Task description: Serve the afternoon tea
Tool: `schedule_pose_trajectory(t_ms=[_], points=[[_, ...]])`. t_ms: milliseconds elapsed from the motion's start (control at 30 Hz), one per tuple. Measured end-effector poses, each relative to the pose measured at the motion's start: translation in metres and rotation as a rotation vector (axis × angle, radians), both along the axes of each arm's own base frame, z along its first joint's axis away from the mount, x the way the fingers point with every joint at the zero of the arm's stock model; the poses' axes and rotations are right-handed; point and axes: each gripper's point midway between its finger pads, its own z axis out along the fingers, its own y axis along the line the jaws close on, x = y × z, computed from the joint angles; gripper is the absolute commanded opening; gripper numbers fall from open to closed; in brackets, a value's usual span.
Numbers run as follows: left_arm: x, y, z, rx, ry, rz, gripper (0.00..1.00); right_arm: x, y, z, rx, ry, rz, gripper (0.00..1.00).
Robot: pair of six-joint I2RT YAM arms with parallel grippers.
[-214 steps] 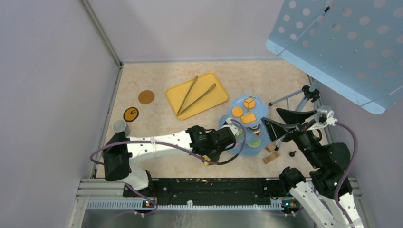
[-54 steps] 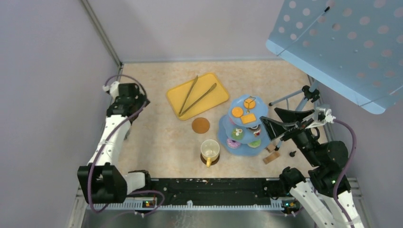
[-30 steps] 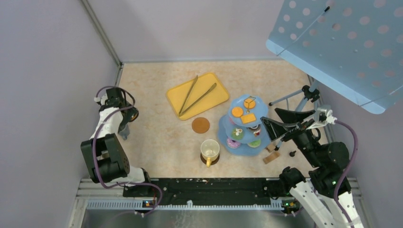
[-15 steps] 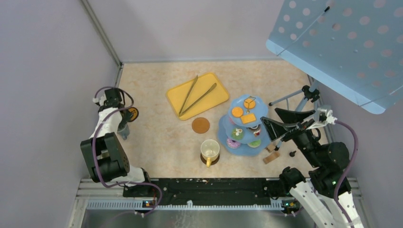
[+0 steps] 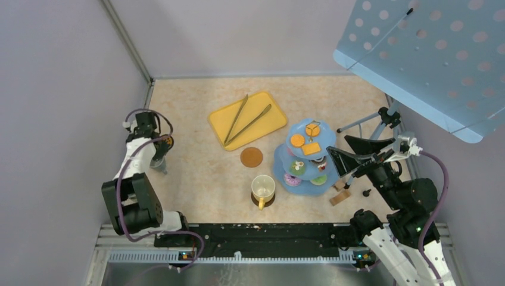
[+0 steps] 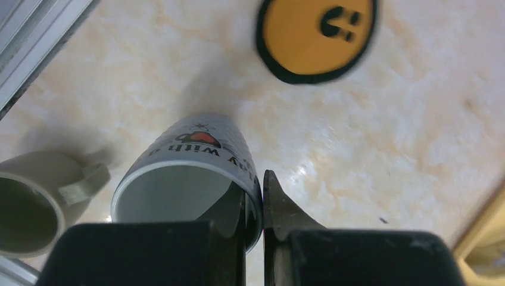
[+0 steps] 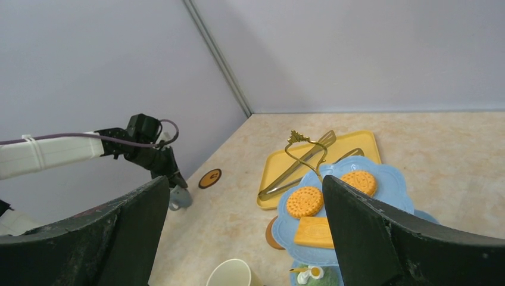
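My left gripper (image 6: 255, 196) is shut on the rim of the grey mug (image 6: 196, 152), one finger inside it and one outside. The mug (image 5: 158, 162) stands by the left wall, beside an orange black-rimmed coaster (image 6: 315, 36). A yellow mug (image 5: 262, 187) sits on a brown coaster, and another brown coaster (image 5: 251, 157) lies bare behind it. The pale-blue three-tier stand (image 5: 314, 132) carries orange biscuits (image 7: 304, 201) on top and cupcakes and donuts lower down. My right gripper (image 7: 247, 235) hangs open beside the stand, holding nothing.
A yellow tray (image 5: 268, 124) with metal tongs (image 5: 244, 119) lies behind the coaster. A tripod (image 5: 369, 122) and a blue perforated panel (image 5: 429, 53) stand at the right. A small wooden block (image 5: 339, 198) lies near the stand. A pale mug-like shape (image 6: 36, 202) shows against the wall.
The left gripper's jaws have gone from wide open to shut on the grey mug's rim, and the wrist has shifted slightly right. The right arm has not moved.
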Motion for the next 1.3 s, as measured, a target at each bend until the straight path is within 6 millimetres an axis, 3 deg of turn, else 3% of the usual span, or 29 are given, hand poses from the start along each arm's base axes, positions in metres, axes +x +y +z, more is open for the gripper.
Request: schedule_pose_trajectory(t_ms=[67, 167, 300, 367, 467, 600, 767, 1300], points=[[0.004, -0.019, 0.011, 0.021, -0.016, -0.092, 0.0, 0.0, 0.0, 0.0, 0.0, 0.0, -0.002, 0.97], [0.019, -0.076, 0.037, 0.063, -0.07, -0.314, 0.0, 0.001, -0.001, 0.0, -0.001, 0.0, -0.005, 0.97], [0.032, -0.191, 0.079, 0.041, -0.183, -0.661, 0.0, 0.001, 0.0, 0.0, 0.0, 0.001, -0.006, 0.97], [0.027, -0.232, 0.088, 0.023, -0.197, -0.778, 0.0, 0.002, 0.0, -0.001, -0.001, 0.005, -0.006, 0.97], [0.016, -0.283, 0.085, 0.024, -0.162, -0.917, 0.0, 0.004, 0.001, -0.002, -0.005, 0.012, -0.006, 0.97], [0.004, -0.337, 0.059, 0.044, -0.072, -1.025, 0.0, 0.005, 0.001, -0.003, -0.006, 0.014, -0.006, 0.97], [-0.008, -0.364, 0.033, 0.061, 0.007, -1.064, 0.0, 0.005, 0.001, -0.003, -0.007, 0.017, -0.007, 0.97], [0.0, -0.383, 0.007, 0.043, 0.045, -1.077, 0.0, 0.006, -0.001, -0.008, -0.014, 0.036, -0.018, 0.97]])
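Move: The wooden coaster, where the held white cup is being taken, lies about 35 cm to the left hand's right, 1 cm ahead and 8 cm below. Some 17 cm beyond it lies the yellow tray; the yellow mug stands about 16 cm nearer and 4 cm farther right than the coaster, and the cake stand 22 cm to its right, 5 cm nearer. From the right hand the coaster lies roughly 15 cm ahead, 30 cm left and 37 cm down. The white cup, already pinched at its rim, is swept by the left arm some 38 cm to the right towards the wooden coaster in a quick arc, up about 9 cm and down again, while the hand swings some 60 degrees clockwise. The last stretch is a slow sinking, mostly downward, with the fingers keeping their grip. ##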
